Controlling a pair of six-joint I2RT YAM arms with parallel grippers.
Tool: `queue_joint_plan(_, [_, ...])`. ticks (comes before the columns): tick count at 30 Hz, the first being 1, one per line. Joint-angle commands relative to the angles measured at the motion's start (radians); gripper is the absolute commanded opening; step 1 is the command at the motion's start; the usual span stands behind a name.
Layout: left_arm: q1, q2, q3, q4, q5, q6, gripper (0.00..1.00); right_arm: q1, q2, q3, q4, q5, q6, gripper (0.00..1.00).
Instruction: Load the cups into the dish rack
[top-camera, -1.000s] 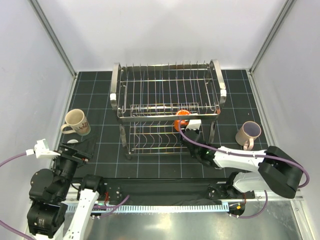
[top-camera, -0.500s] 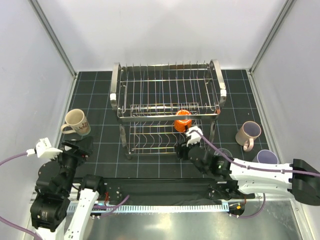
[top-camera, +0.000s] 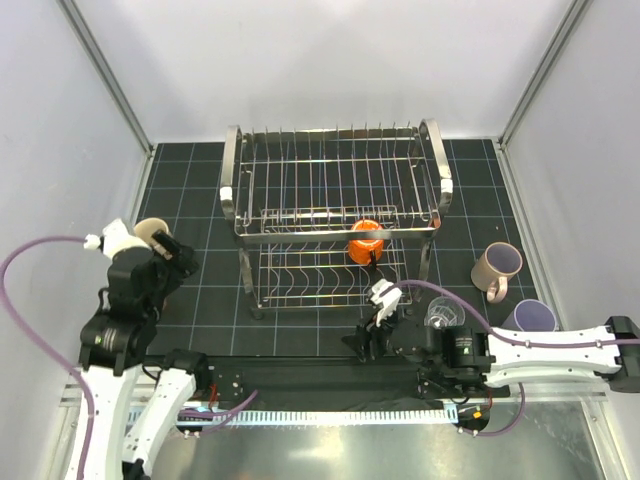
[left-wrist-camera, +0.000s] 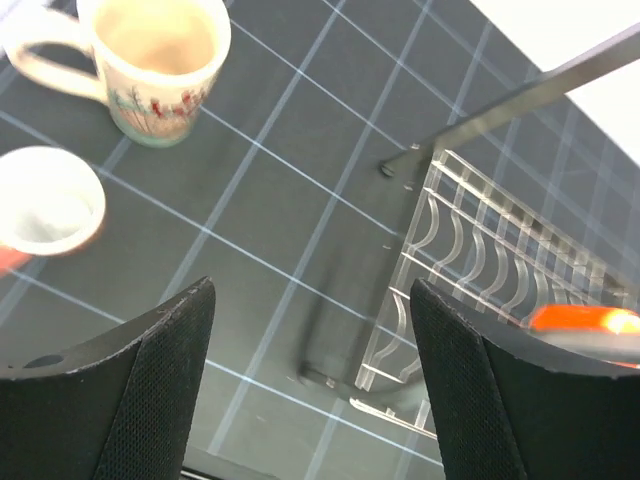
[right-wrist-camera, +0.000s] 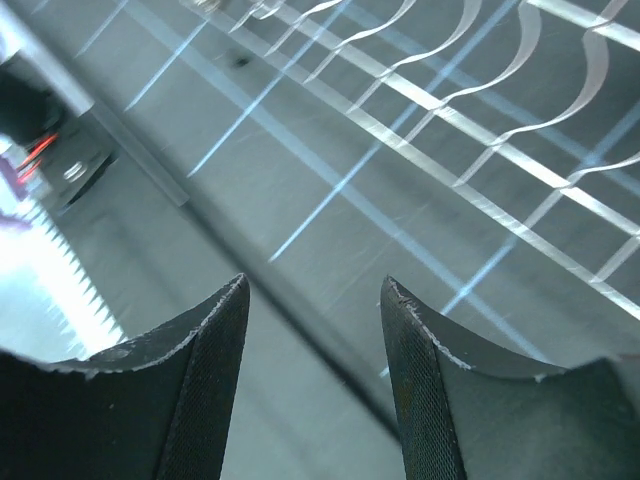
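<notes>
The chrome dish rack (top-camera: 330, 200) stands mid-table, and a small orange cup (top-camera: 366, 240) rests in its lower tier. My right gripper (top-camera: 364, 338) hovers open and empty in front of the rack, near the table's front edge; its wrist view shows only rack wires (right-wrist-camera: 450, 100) ahead of it (right-wrist-camera: 315, 288). My left gripper (top-camera: 172, 256) is open over the left side. Below and beyond it (left-wrist-camera: 310, 292) are the cream mug (left-wrist-camera: 160, 60) and a salmon-pink mug (left-wrist-camera: 45, 205). The orange cup (left-wrist-camera: 585, 320) shows at the right edge of that view.
A clear glass tumbler (top-camera: 443, 315), a lavender tumbler (top-camera: 530, 316) and a beige-pink mug (top-camera: 497, 268) stand right of the rack, beside my right arm. The enclosure's white walls close in both sides. The arm bases' rail (top-camera: 330, 410) runs along the near edge.
My right gripper opened, left the orange cup in the lower tier and drew back toward the near edge. My left arm rose and swung toward the cream mug.
</notes>
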Motion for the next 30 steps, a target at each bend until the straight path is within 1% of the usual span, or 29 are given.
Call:
queue_joint_plan(1, [-0.002,0.104,0.042,0.128,-0.048,0.134,0.77,0.007,-0.049,0.050,-0.052,-0.169,0.022,0.57])
queue_joint_plan(3, [0.000,0.163,0.041,0.153,-0.066,0.165,0.79,0.006,-0.070,0.054,-0.084,-0.212,0.031,0.57])
queue_joint_plan(5, [0.000,0.260,0.042,0.199,-0.037,0.210,0.80,0.006,-0.116,0.054,-0.122,-0.229,0.039,0.57])
queue_joint_plan(7, [0.001,0.366,0.048,0.257,-0.054,0.234,0.82,0.004,-0.173,0.053,-0.164,-0.231,0.053,0.58])
queue_joint_plan(10, [0.021,0.468,0.085,0.286,-0.091,0.293,0.82,0.006,-0.239,0.048,-0.204,-0.222,0.071,0.58])
queue_joint_plan(11, [0.029,0.523,0.096,0.328,-0.091,0.310,0.83,0.006,-0.280,0.048,-0.227,-0.220,0.073,0.58])
queue_joint_plan(12, [0.038,0.545,0.097,0.360,-0.070,0.346,0.83,0.004,-0.299,0.050,-0.239,-0.219,0.074,0.57])
queue_joint_plan(14, [0.095,0.597,0.126,0.397,-0.002,0.354,0.83,0.006,-0.334,0.053,-0.267,-0.216,0.078,0.57])
queue_joint_plan(15, [0.108,0.647,0.140,0.405,0.031,0.354,0.82,0.006,-0.360,0.054,-0.274,-0.219,0.076,0.57])
queue_joint_plan(16, [0.127,0.672,0.150,0.412,0.035,0.360,0.82,0.006,-0.372,0.056,-0.279,-0.219,0.076,0.57])
queue_joint_plan(18, [0.136,0.735,0.171,0.449,-0.003,0.388,0.82,0.006,-0.394,0.068,-0.300,-0.226,0.074,0.57])
queue_joint_plan(20, [0.159,0.776,0.189,0.458,-0.037,0.399,0.82,0.004,-0.402,0.077,-0.326,-0.228,0.071,0.58])
queue_joint_plan(21, [0.161,0.793,0.212,0.449,-0.039,0.400,0.81,0.006,-0.405,0.080,-0.333,-0.228,0.071,0.58])
queue_joint_plan(23, [0.211,0.829,0.219,0.458,-0.037,0.403,0.80,0.006,-0.414,0.091,-0.345,-0.228,0.071,0.58])
queue_joint_plan(25, [0.230,0.859,0.225,0.458,-0.037,0.405,0.80,0.006,-0.423,0.094,-0.342,-0.229,0.065,0.58])
queue_joint_plan(28, [0.276,0.878,0.226,0.449,-0.028,0.405,0.80,0.006,-0.428,0.100,-0.343,-0.231,0.058,0.58])
queue_joint_plan(30, [0.286,0.885,0.225,0.440,-0.060,0.416,0.79,0.006,-0.426,0.111,-0.356,-0.226,0.056,0.58])
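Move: From the left hand, the beige mug with the handle stands about 15 cm ahead and 13 cm to the left, its middle some 21 cm below. The small pink cup is also about 13 cm to the left but only about 1 cm ahead, and the rack's near left foot is about 11 cm to the right and 1 cm back. From the right hand, the mug lies roughly 24 cm ahead and 48 cm left; the orange cup in the rack is about 20 cm ahead and 5 cm right. The left hand heads for the beige mug with fingers wide open, swinging about 18 cm forward while sinking some 8 cm, then bearing left about 9 cm, its fingers tipping some 20 degrees further down and its left side rolling up. The empty right hand keeps withdrawing from the orange cup, first back, then up and right, about 5 cm each way, still open. ##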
